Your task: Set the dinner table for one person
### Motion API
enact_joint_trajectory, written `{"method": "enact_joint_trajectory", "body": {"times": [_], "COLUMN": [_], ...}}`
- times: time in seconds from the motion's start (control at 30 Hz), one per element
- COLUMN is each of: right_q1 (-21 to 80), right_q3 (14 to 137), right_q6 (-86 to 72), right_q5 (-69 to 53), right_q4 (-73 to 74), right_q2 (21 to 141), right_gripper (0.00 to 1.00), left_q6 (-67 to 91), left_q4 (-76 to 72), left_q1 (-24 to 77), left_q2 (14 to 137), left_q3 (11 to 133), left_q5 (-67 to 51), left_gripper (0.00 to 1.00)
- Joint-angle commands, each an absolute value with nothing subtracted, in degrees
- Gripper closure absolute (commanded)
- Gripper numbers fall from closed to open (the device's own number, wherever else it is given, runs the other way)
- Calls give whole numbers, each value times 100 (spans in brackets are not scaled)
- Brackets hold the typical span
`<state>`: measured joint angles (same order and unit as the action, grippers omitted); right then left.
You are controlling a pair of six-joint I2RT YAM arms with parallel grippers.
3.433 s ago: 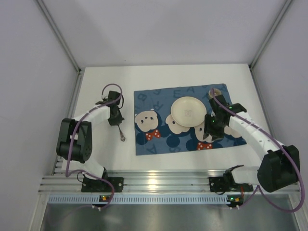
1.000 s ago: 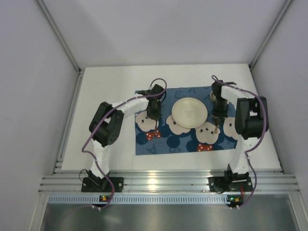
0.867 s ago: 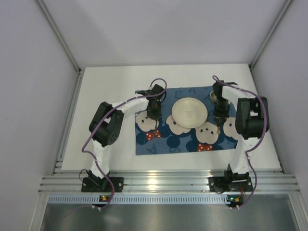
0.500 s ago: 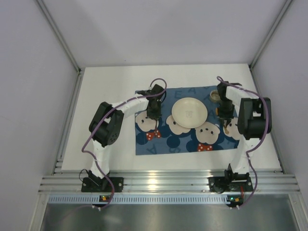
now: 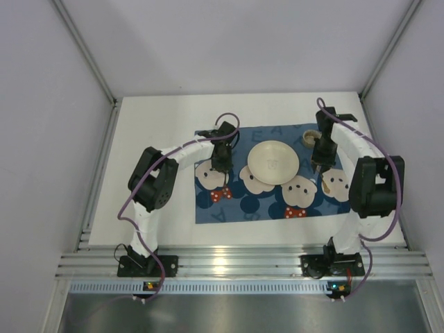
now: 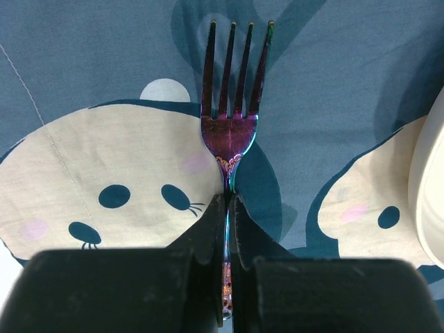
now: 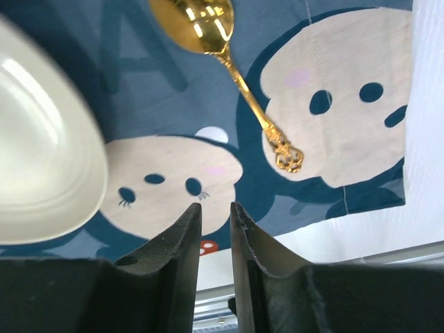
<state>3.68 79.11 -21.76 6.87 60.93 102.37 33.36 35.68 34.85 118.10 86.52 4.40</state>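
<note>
The white dinner table (image 5: 156, 132) carries a blue mouse-print mat (image 5: 243, 207) with a cream plate (image 5: 273, 161) on it. My left gripper (image 5: 223, 168) is left of the plate, low over the mat. In the left wrist view it (image 6: 227, 208) is shut on the handle of an iridescent purple fork (image 6: 234, 90), tines pointing away. My right gripper (image 5: 320, 165) is right of the plate. In the right wrist view it (image 7: 214, 206) is empty, jaws a little apart, above a gold spoon (image 7: 232, 73) that lies on the mat.
A small tan cup (image 5: 310, 138) stands on the mat's far right corner, just behind my right gripper. The plate's rim shows at the right edge of the left wrist view (image 6: 429, 194) and at the left of the right wrist view (image 7: 41, 166). Bare white table (image 7: 388, 222) borders the mat.
My right gripper has drawn back from the spoon towards the left, and the spoon stays on the mat. My left gripper, holding the fork, has stayed put for the last second.
</note>
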Motion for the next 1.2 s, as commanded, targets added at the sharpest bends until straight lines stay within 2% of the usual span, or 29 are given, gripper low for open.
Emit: {"method": "enact_joint_trajectory", "body": {"times": [0.0, 0.17, 0.33, 0.37, 0.57, 0.63, 0.67, 0.7, 0.77, 0.8, 0.83, 0.9, 0.93, 1.03, 1.13, 1.17], "right_q1": [483, 536, 536, 536, 536, 545, 545, 536, 554, 562, 571, 571, 571, 589, 676, 685], "right_q3": [8033, 8016, 7875, 7710, 7524, 7532, 7558, 7585, 7637, 7655, 7664, 7682, 7716, 7787, 7840, 7805], "right_q6": [-2276, -2329, -2338, -2347, -2338, -2277, -2233, -2189, -2188, -2206, -2206, -2258, -2276, -2338, -2434, -2487], "right_q5": [299, 71, 26, 26, -219, -324, -360, -360, -360, -352, -404, -457, -509, -554, -562, -580], "right_q4": [6345, 6556, 6697, 6723, 6811, 6820, 6820, 6838, 6925, 6943, 6969, 6979, 6979, 6944, 6882, 6804], "right_q2": [9642, 9019, 8430, 8211, 7727, 7455, 7357, 7261, 6980, 6900, 6708, 6505, 6286, 5829, 5407, 5283], "right_gripper": [75, 67, 64, 63, 59, 52, 42, 36, 21, 19, 17, 12, 11, 8, 2, 0], "left_q6": [3498, 3612, 3683, 3709, 3744, 3744, 3735, 3718, 3674, 3587, 3534, 3323, 3244, 2945, 2953, 2831], "left_q4": [3796, 3946, 4122, 4148, 4192, 4280, 4306, 4350, 4403, 4412, 4386, 4298, 4133, 3798, 3332, 2765], "left_q1": [3436, 3437, 3428, 3436, 3437, 3428, 3436, 3428, 3436, 3428, 3436, 3436, 3437, 3410, 3366, 3366], "left_q2": [11724, 11786, 11786, 11717, 11593, 11514, 11461, 11383, 11128, 11031, 10787, 10496, 10172, 9687, 9054, 8609], "left_q3": [8736, 8868, 8983, 8974, 8894, 8956, 8991, 9017, 9044, 9035, 9018, 8834, 8755, 8289, 7701, 7186], "left_q5": [677, 764, 835, 887, 1011, 1055, 1081, 1185, 1370, 1441, 1607, 1792, 2045, 2433, 3293, 3687], "left_gripper": [99, 87, 81, 76, 60, 59, 59, 58, 51, 46, 35, 21, 4, 2, 2, 2]}}
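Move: The left fingers are shut on the fork where it lies on the mat, its middle about 1 cm back from the hand; the plate sits some 21 cm to the right and 3 cm farther out. From the right hand, hovering and already clear, the spoon's middle is roughly 4 cm ahead, 3 cm right and 6 cm below, with the plate 17 cm left and 8 cm out, and the cup about 17 cm ahead and 2 cm left. Creeping left about 2 cm near mat height, the left hand spreads its fingers and lets go of the fork, then climbs steeply, still going left, up some 13 cm in all and opening wide as its fingers swing forward. The right hand meanwhile rises and draws back away from the spoon, opening wide and tipping its fingers forward some 30 degrees. ##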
